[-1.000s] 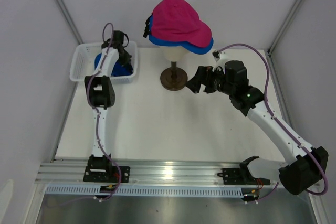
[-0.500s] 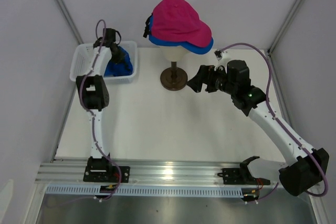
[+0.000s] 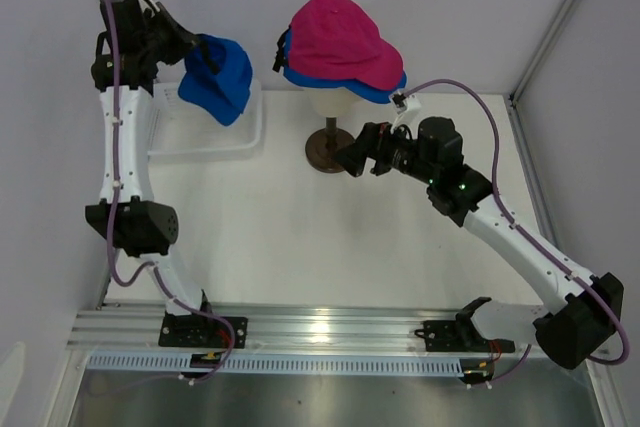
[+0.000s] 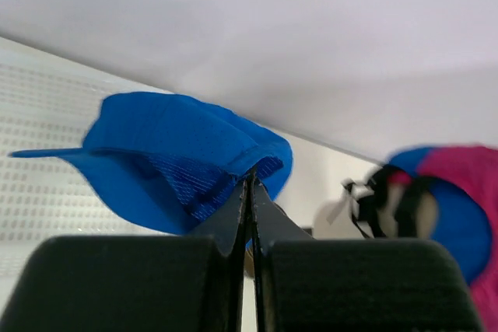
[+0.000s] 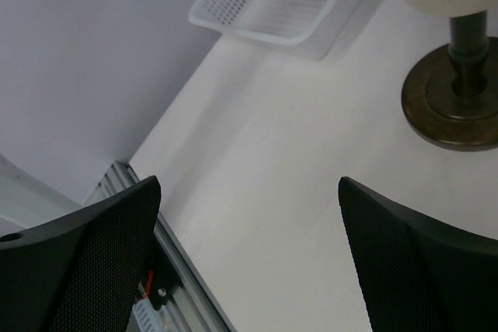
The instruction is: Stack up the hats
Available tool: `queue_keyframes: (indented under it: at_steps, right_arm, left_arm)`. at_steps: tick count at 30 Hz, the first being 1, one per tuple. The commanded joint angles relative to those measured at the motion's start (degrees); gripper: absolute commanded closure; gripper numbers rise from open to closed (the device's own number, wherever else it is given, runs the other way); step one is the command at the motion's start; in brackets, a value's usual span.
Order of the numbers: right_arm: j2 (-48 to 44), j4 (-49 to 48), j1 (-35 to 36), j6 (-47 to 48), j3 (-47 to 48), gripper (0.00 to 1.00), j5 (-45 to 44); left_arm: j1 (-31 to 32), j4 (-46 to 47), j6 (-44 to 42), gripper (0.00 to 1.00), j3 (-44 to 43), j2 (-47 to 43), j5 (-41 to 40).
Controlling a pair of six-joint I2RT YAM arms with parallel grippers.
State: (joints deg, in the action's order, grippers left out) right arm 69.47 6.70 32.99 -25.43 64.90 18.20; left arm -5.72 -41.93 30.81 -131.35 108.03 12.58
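Note:
A blue hat (image 3: pixel 218 79) hangs in the air above the white basket (image 3: pixel 225 139), pinched by my left gripper (image 3: pixel 190 52), which is shut on its fabric. In the left wrist view the same blue hat (image 4: pixel 167 157) droops from my closed left gripper (image 4: pixel 250 180). A pink hat (image 3: pixel 340 42) sits on top of another blue hat (image 3: pixel 385 90) on the mannequin head. My right gripper (image 3: pixel 352 157) stands open beside the head's stand, holding nothing; in the right wrist view the right gripper (image 5: pixel 249 215) spans bare table.
The cream mannequin head (image 3: pixel 330 104) rests on a dark round base (image 3: pixel 330 152) at the back centre; that base (image 5: pixel 455 106) is close to my right fingers. The basket (image 5: pixel 280 5) stands at the back left. White walls enclose the table.
My left arm has risen out of the basket, lifting the blue hat up and a little to the left. The right gripper has crept slightly left toward the stand.

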Motion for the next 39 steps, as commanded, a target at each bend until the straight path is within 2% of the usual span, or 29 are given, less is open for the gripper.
queue_keyframes:
  at_steps: [1,2,8,11,15,18,21,23,26,29,31,32,35,39]
  right_arm:
    - [0.58,-10.38,1.72,-5.40,0.32,0.01,-3.34]
    - [0.66,-13.61,2.25,-6.46,-0.99,0.01,-3.69]
    - [0.14,-23.12,4.18,-13.23,-5.66,0.00,-8.78]
    - [-1.09,-27.24,5.68,-14.12,-9.00,0.00,-10.72]
    - [-2.23,-27.97,8.57,-12.37,-10.50,0.00,-14.49]
    - [-3.28,-25.42,11.55,-9.83,-9.80,0.00,-18.17]
    - [-4.87,-27.34,13.85,-10.42,-11.90,0.00,-24.07]
    - [-4.96,-29.98,15.52,-11.57,-14.00,0.01,-25.57]
    - [-3.91,-28.15,17.98,-11.49,-13.93,0.00,-27.15]
    - [-2.33,-26.39,21.57,-6.24,-14.37,0.01,-27.86]
    - [-0.75,-25.08,24.21,-1.31,-15.07,0.01,-31.28]
    - [-0.13,-24.81,27.36,4.37,-15.51,0.01,-35.03]
    - [2.67,-24.89,30.37,11.00,-16.91,0.00,-39.62]
    - [5.41,-28.74,30.64,6.99,-19.11,0.01,-40.96]
  left_arm:
    - [0.53,-0.61,-1.63,0.99,4.16,-6.23,9.12]
    - [0.53,1.13,-1.37,0.99,7.91,-8.25,9.91]
    - [0.88,3.26,-0.31,0.99,15.94,-20.04,15.80]
    - [0.97,2.91,-0.66,0.99,19.64,-23.65,18.17]
    - [1.41,2.56,-2.33,0.99,25.16,-27.25,22.05]
    - [3.25,0.11,-5.31,0.99,25.97,-28.05,21.44]
    - [5.18,-1.31,-6.55,0.99,27.02,-29.18,18.20]
    - [5.19,0.18,-6.20,0.99,30.70,-31.81,16.96]
    - [5.28,4.47,-3.31,0.99,36.31,-34.89,14.94]
    - [5.28,7.65,0.56,0.99,39.93,-37.19,15.46]
    - [5.28,9.93,4.69,0.99,41.08,-37.80,16.68]
    - [5.28,10.81,5.92,0.99,41.87,-37.80,17.73]
    - [6.94,13.45,9.62,0.99,41.62,-37.45,22.56]
    - [8.61,12.05,9.71,0.99,37.84,-36.40,26.09]
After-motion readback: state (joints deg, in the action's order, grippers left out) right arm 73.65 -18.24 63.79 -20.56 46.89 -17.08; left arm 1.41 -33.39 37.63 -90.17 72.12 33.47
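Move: The left hand already pinches the blue hat, whose middle hangs some 4 cm right of it, 3 cm back and 8 cm lower. From that hand the stacked hats on the head are level in reach, roughly 36 cm right and 6 cm lower, and the white bin is about 9 cm farther out, 4 cm left and 37 cm below. From the open right gripper, the blue hat lies about 20 cm ahead and 36 cm left at similar height. Left hand draws the pinched blue hat 18 cm back and right; open right gripper shifts left, then down. ##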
